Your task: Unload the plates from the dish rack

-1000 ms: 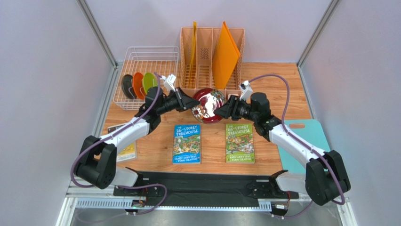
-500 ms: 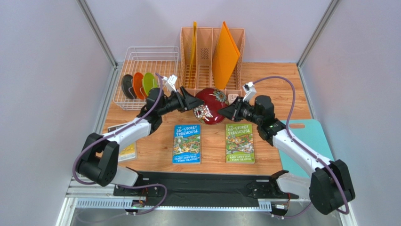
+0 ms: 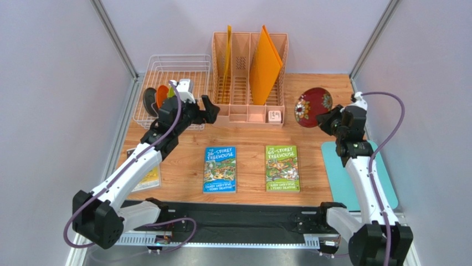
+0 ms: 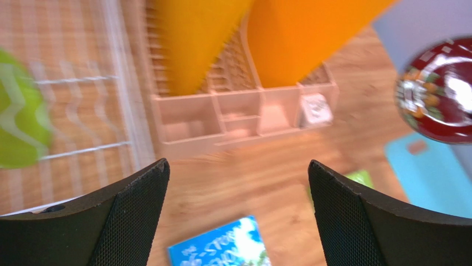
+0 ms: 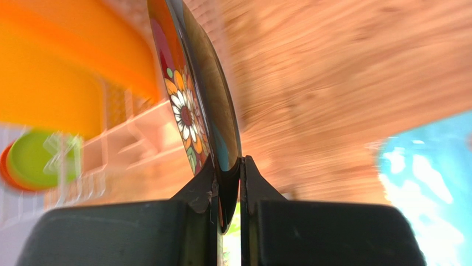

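Observation:
The dark red floral plate (image 3: 313, 105) hangs roughly flat above the table's right back, and my right gripper (image 3: 327, 118) is shut on its rim. The right wrist view shows the plate (image 5: 194, 94) edge-on between my gripper's (image 5: 228, 177) fingers. The white wire dish rack (image 3: 177, 65) stands at the back left with a black plate (image 3: 149, 102) and an orange plate (image 3: 161, 95); my left arm mostly hides the lime green plate there. My left gripper (image 3: 209, 111) is open and empty by the rack's front right corner. The left wrist view shows the green plate (image 4: 19, 119) left of my gripper (image 4: 238, 166).
A peach slotted organizer (image 3: 244, 94) with tall orange folders (image 3: 265, 64) stands behind the middle. A blue book (image 3: 220, 169) and a green book (image 3: 282, 168) lie in front. A teal mat (image 3: 360, 177) lies at the right, under the right arm.
The left gripper opened, let go of the red plate and swung back left to the rack. The right gripper shut on the plate and carried it right.

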You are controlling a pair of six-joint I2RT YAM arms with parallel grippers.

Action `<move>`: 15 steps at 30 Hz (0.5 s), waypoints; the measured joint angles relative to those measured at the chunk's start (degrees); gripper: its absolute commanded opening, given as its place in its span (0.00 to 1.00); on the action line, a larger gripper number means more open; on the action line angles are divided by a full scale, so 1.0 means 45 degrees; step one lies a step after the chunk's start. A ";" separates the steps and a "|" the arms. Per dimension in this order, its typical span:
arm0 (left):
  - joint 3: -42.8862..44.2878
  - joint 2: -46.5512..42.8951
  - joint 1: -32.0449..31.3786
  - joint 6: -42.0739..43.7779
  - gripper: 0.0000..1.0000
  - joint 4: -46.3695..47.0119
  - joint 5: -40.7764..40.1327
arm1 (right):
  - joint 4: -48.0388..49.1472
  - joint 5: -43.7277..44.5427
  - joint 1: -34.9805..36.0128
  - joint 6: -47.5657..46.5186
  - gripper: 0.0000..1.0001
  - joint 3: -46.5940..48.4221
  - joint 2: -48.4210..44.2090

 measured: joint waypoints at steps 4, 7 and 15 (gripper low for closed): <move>0.0515 -0.0457 0.0000 0.1297 0.99 -0.0962 -0.2429 | -0.0442 0.0306 -0.1540 -0.0015 0.00 0.0437 0.1292; 0.0636 -0.0379 0.0000 0.1749 0.99 -0.1491 -0.3419 | -0.0500 0.0024 -0.1987 -0.0015 0.00 0.0651 0.2633; 0.0636 -0.0272 0.0000 0.1962 0.99 -0.1953 -0.4284 | -0.0214 -0.1914 -0.2798 -0.0049 0.00 0.1923 0.6538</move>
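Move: The right hand, red plate in its grip, is headed for the bare table beside the pink rack, about 16 cm ahead, 7 cm right and 20 cm down; the pink rack's middle lies 22 cm ahead and 25 cm left, the turquoise board's 10 cm back and 23 cm right. From the empty left hand the green plate is roughly 11 cm ahead, 19 cm left and 15 cm lower, the orange plate 5 cm left of it. Still pinching the red plate by its rim, the right hand swings some 6 cm right, then mostly sinks, about 10 cm in all, while reaching 5 cm forward towards the bare table, its fingers tipping down some 20 degrees. The left hand, wide open and empty, carries on left about 6 cm towards the green plate, turning counter-clockwise and rolling its left side up, and eases to a stop. ##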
